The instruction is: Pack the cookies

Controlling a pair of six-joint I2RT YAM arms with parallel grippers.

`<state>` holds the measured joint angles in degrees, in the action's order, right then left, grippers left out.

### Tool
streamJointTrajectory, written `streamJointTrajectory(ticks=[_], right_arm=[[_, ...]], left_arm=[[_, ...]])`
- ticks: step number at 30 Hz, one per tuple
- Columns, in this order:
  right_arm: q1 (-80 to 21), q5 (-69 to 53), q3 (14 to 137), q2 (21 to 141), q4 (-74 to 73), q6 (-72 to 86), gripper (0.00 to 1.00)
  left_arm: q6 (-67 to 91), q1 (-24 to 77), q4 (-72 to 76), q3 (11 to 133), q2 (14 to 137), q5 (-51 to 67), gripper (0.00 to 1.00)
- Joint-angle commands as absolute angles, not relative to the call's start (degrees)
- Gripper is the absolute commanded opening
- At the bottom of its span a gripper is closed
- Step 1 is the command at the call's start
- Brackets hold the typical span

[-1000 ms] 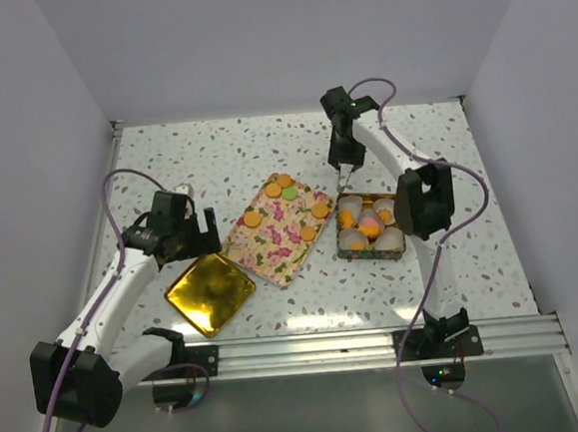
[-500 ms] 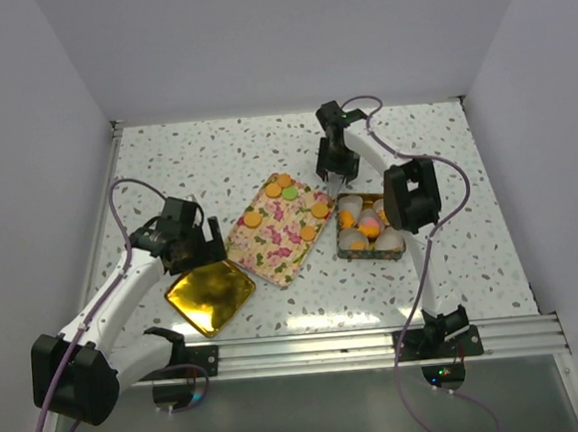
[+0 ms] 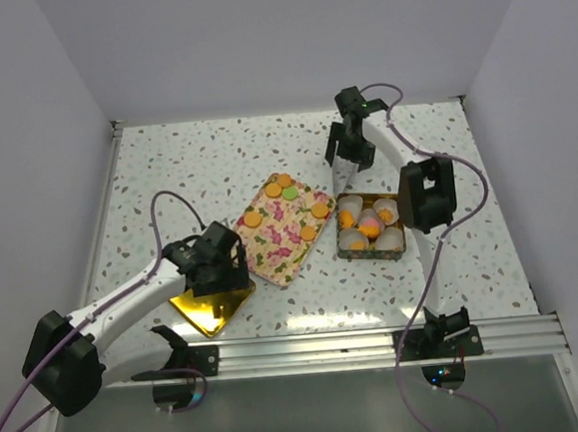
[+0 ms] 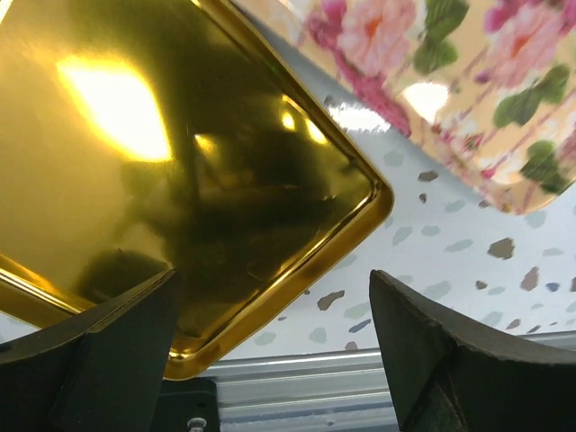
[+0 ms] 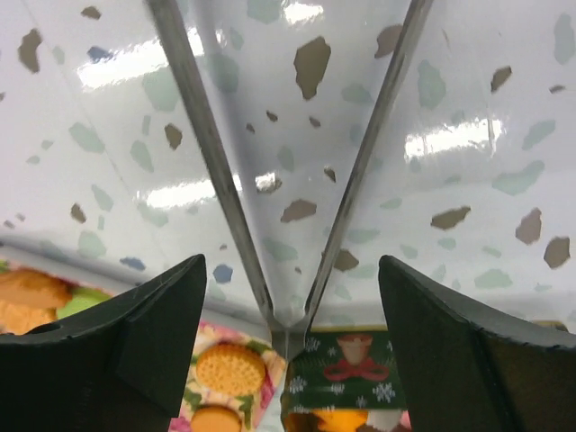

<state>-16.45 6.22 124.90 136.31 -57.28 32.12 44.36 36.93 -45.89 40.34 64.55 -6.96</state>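
Note:
Several orange cookies and a green one lie on the floral tray. More cookies sit in white paper cups in the green tin. My right gripper hangs open behind the gap between tray and tin. In the right wrist view its jaws flank a thin metal V without touching it. Below them are a cookie and the tin. My left gripper is open over the gold lid, one finger above its corner.
The gold lid lies at the front left, close to the metal rail along the table's near edge. The floral tray's corner is just beyond the lid. Enclosure walls stand on three sides.
My left arm has swung right and toward the front, from beside the lid to over its right corner. The right gripper has opened wider and shifted slightly back and to the right.

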Motion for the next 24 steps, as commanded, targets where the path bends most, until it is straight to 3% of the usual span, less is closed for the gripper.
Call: streamJointTrajectory(ticks=[1, 10, 14, 22, 23, 24], right_arm=[[-16.79, 4.05, 117.45, 122.72, -52.66, 33.22, 0.81], [-16.70, 1.67, 108.73, 111.01, -52.12, 32.78, 0.83], [-16.70, 1.41, 104.25, 107.23, -51.68, 33.05, 0.83], [-16.70, 2.72, 97.30, 99.68, -52.21, 32.25, 0.83], [-16.79, 2.64, 95.82, 98.80, -52.03, 32.26, 0.83], [-16.79, 2.72, 95.02, 98.09, -51.77, 32.43, 0.83]], left_arm=[[48.86, 41.12, -45.27, 37.36, 65.65, -9.05, 0.89], [50.98, 50.44, -43.95, 36.56, 74.61, -11.51, 0.87], [49.49, 50.54, -40.79, 34.72, 77.42, -10.20, 0.61], [47.64, 50.89, -36.65, 31.64, 77.08, -7.74, 0.33], [47.64, 50.89, -37.52, 32.25, 76.47, -7.73, 0.20], [47.64, 50.89, -38.14, 32.78, 76.12, -7.91, 0.17]])
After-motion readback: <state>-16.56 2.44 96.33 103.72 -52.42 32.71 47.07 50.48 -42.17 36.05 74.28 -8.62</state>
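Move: The gold lid's middle lies some 5 cm to the left hand's left, about 2 cm back and 6 cm below; its near-right rim is about 5 cm back and 2 cm to the right. From the left hand the flowered cookie tray is about 13 cm ahead and 12 cm to the right. The cookie box's middle is about 16 cm back from the right hand, 6 cm to its right and 4 cm below, the freed tongs roughly 4 cm ahead, straight on and 5 cm below. The left hand sinks about 5 cm while drawing back as much, its wrist turning some 15 degrees, until one fingertip is inside the gold lid's near-right rim and the other outside; it then stays there and closes its wide-open fingers most of the way, pinching the rim. The right hand, fingers staying open, rises about 12 cm clear of the tongs, tilts a little so its fingers point farther forward, then travels back about 9 cm in all towards the space above the cookie box, easing down slightly at the end. ##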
